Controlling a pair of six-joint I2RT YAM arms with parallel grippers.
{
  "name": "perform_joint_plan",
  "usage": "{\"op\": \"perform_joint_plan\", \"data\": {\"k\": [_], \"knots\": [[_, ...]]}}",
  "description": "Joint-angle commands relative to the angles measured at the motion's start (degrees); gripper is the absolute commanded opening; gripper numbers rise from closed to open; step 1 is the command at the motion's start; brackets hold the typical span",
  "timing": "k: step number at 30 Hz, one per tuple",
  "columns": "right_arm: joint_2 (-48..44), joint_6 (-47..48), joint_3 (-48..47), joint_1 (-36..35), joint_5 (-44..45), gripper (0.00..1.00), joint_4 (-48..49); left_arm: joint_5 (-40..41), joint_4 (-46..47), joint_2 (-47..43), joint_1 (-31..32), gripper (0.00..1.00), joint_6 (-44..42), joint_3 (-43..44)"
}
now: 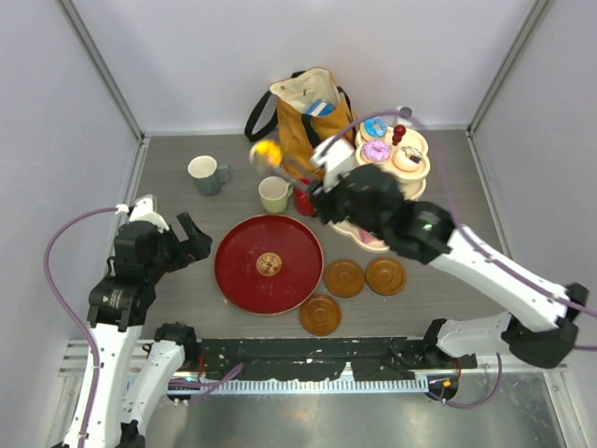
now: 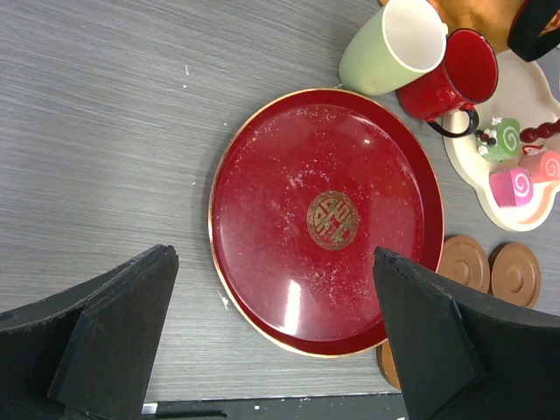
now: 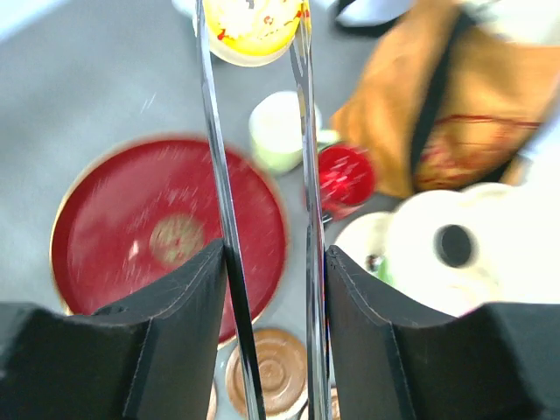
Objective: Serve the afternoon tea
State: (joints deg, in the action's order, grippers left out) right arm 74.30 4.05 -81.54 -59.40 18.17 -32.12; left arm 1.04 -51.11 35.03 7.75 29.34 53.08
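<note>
My right gripper point(image 3: 276, 254) is shut on a pair of metal tongs point(image 3: 303, 175), its pads pressing both blades. The tong tips hold a yellow donut point(image 3: 254, 26), which hangs above the table beside the tote bag point(image 1: 269, 151). Below it stand the pale green mug point(image 1: 274, 194) and the red mug point(image 1: 304, 201). The grey-green mug point(image 1: 205, 174) stands further left. The cream stand point(image 1: 410, 140) carries donuts. Three brown saucers point(image 1: 344, 277) lie right of the tray. My left gripper point(image 1: 191, 238) stays open and empty, left of the tray.
The big red tray point(image 1: 242, 271) lies at the table's front centre. The mustard tote bag point(image 1: 303, 112) stands at the back, next to the stand. Pink and green roll cakes point(image 2: 512, 185) sit on the stand's lowest tier. Grey walls enclose the table on three sides.
</note>
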Motion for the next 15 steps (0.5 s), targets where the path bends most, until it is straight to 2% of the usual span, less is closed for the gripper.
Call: {"op": "perform_joint_plan", "data": {"k": [1,4,8,11,15], "knots": [[-6.2,-8.2,-6.8,9.0,3.7,0.5,-1.0,0.8,1.0,-0.2,-0.3,1.0,-0.4,0.3],[-6.7,-10.5,-12.1,16.8,6.6,0.5,-6.2,0.7,1.0,-0.1,-0.3,0.99,-0.3,0.3],[-5.8,-12.8,-18.0,28.3,6.3,0.5,-13.3,0.8,1.0,0.0,-0.2,1.0,-0.3,0.3],[-4.9,-13.1,-19.9,38.1,2.8,0.5,-16.7,0.8,1.0,0.1,-0.3,1.0,-0.3,0.3],[-4.2,-13.5,-19.2,46.6,-3.7,0.5,-21.0,0.7,1.1,0.3,-0.3,1.0,-0.5,0.4]]}}
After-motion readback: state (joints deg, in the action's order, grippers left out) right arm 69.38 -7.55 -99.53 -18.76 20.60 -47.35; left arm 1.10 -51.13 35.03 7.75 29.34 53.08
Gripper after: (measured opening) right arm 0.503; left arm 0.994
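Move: The tiered stand's top plate, where my right hand is carrying the yellow donut in the tongs, lies about 15 cm ahead, 20 cm to the right and some 6 cm below that hand. The red mug stands 17 cm straight ahead, 28 cm below; the green mug is 18 cm ahead, 10 cm left, equally low. The red tray is 2 cm ahead, 12 cm left, 31 cm below. From my left hand the top plate is roughly 19 cm ahead, 46 cm right and 3 cm higher. I swing my right hand fast to the right, about 25 cm, away from the mugs and across to just beyond the stand's right side, still gripping the tongs with the donut held in their tips. On the way I rise some 12 cm, then ease down slightly, and reach about 8 cm forward, turning the hand nearly 50 degrees clockwise until it points forward instead of forward-left. ##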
